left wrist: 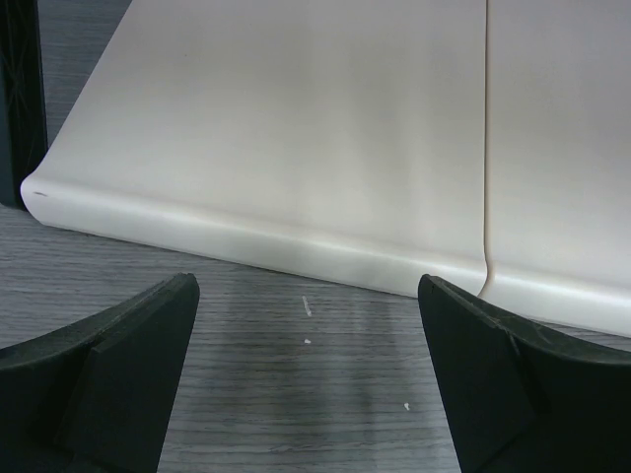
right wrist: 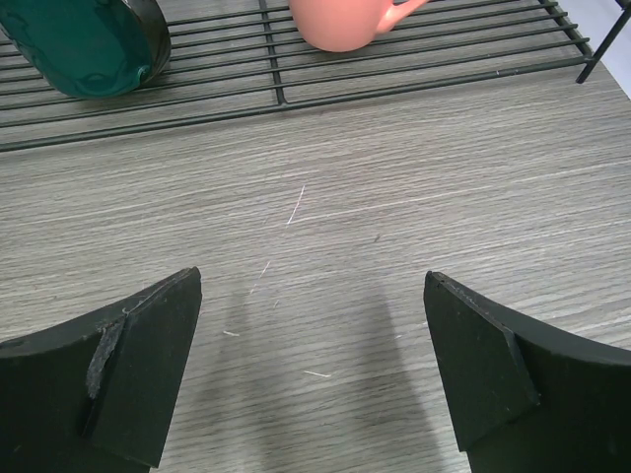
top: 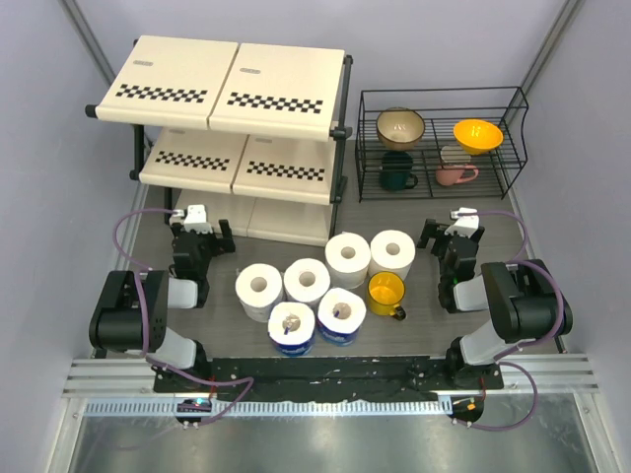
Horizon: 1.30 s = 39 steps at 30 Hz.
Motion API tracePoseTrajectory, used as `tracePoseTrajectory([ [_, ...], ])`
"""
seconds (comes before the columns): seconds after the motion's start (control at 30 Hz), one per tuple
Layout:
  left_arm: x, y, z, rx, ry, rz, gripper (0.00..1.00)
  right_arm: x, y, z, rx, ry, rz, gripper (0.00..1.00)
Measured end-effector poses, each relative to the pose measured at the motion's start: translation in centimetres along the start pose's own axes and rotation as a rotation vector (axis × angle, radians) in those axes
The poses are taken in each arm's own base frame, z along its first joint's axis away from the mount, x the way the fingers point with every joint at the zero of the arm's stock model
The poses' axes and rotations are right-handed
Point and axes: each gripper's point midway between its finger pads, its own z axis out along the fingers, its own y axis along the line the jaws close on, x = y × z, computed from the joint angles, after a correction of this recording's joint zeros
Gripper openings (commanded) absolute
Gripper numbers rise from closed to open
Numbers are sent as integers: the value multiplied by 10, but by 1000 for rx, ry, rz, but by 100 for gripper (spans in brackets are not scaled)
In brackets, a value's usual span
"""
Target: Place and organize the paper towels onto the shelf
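Several bare white paper towels (top: 347,256) stand on end in a cluster at the table's centre. Two more in blue printed wrappers (top: 292,328) sit in front of them. The shelf (top: 232,94) stands at the back left, with nothing showing on its cream boards. My left gripper (top: 201,233) is open, left of the rolls and facing the shelf's bottom board (left wrist: 296,148). In the left wrist view that gripper (left wrist: 308,330) has only bare table between its fingers (left wrist: 128,365). My right gripper (top: 452,236) (right wrist: 311,330) is open and holds nothing, right of the rolls.
A yellow mug (top: 385,293) stands against the rolls on their right. A black wire rack (top: 442,143) at the back right holds two bowls, a green mug (right wrist: 89,44) and a pink mug (right wrist: 345,20), just ahead of my right gripper.
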Motion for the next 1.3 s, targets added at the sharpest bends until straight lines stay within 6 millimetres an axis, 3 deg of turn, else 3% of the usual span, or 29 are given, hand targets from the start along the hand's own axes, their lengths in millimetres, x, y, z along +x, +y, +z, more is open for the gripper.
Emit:
tracePoseTrajectory([
  [0.3,0,0,0,0,0,0,100,-2,-16,0,99,-13,37,100],
  [0.57,-9,9,-5,-68,-13,-11,100,-8,-14,-5,96,-9,28,100],
  [0.63,-30,12,-15,-99,-53,-22,100,-27,-11,-11,81,-46,31,99],
  [0.8,-119,8,-48,-113,-279,-139,100,-101,-18,-38,108,-235,137,100],
  [0.9,-151,5,-61,-103,-317,-221,100,-130,-23,-52,129,-280,250,100],
  [1.07,-175,5,-80,-125,-303,-383,100,-159,-10,-50,105,-180,349,100],
  [1.17,-170,12,-88,-176,-279,-493,100,-167,-1,-51,79,-119,398,100],
  [1.3,-156,17,-97,-228,-211,-535,100,-158,10,-55,43,-9,433,100],
])
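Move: Neither hand holds anything. From the left hand the nearest paper towel roll is about 14 cm to its right and 15 cm back, with the next roll some 26 cm right and 14 cm back. From the right hand the closest roll lies about 14 cm left and 6 cm back. The next roll is about 26 cm left and 7 cm back, and the yellow mug 16 cm left and 15 cm back. All sit slightly below the hands. Touching nothing, both open hands head up from low over the table, after a short wait on the left and a small sideways shift right by the right hand. Each ends about 17 cm higher. The left also draws back some 6 cm and drifts left, rolling its left side down and turning counter-clockwise; the right eases back slightly and swings left late, its left side rolling up some 20 degrees. ##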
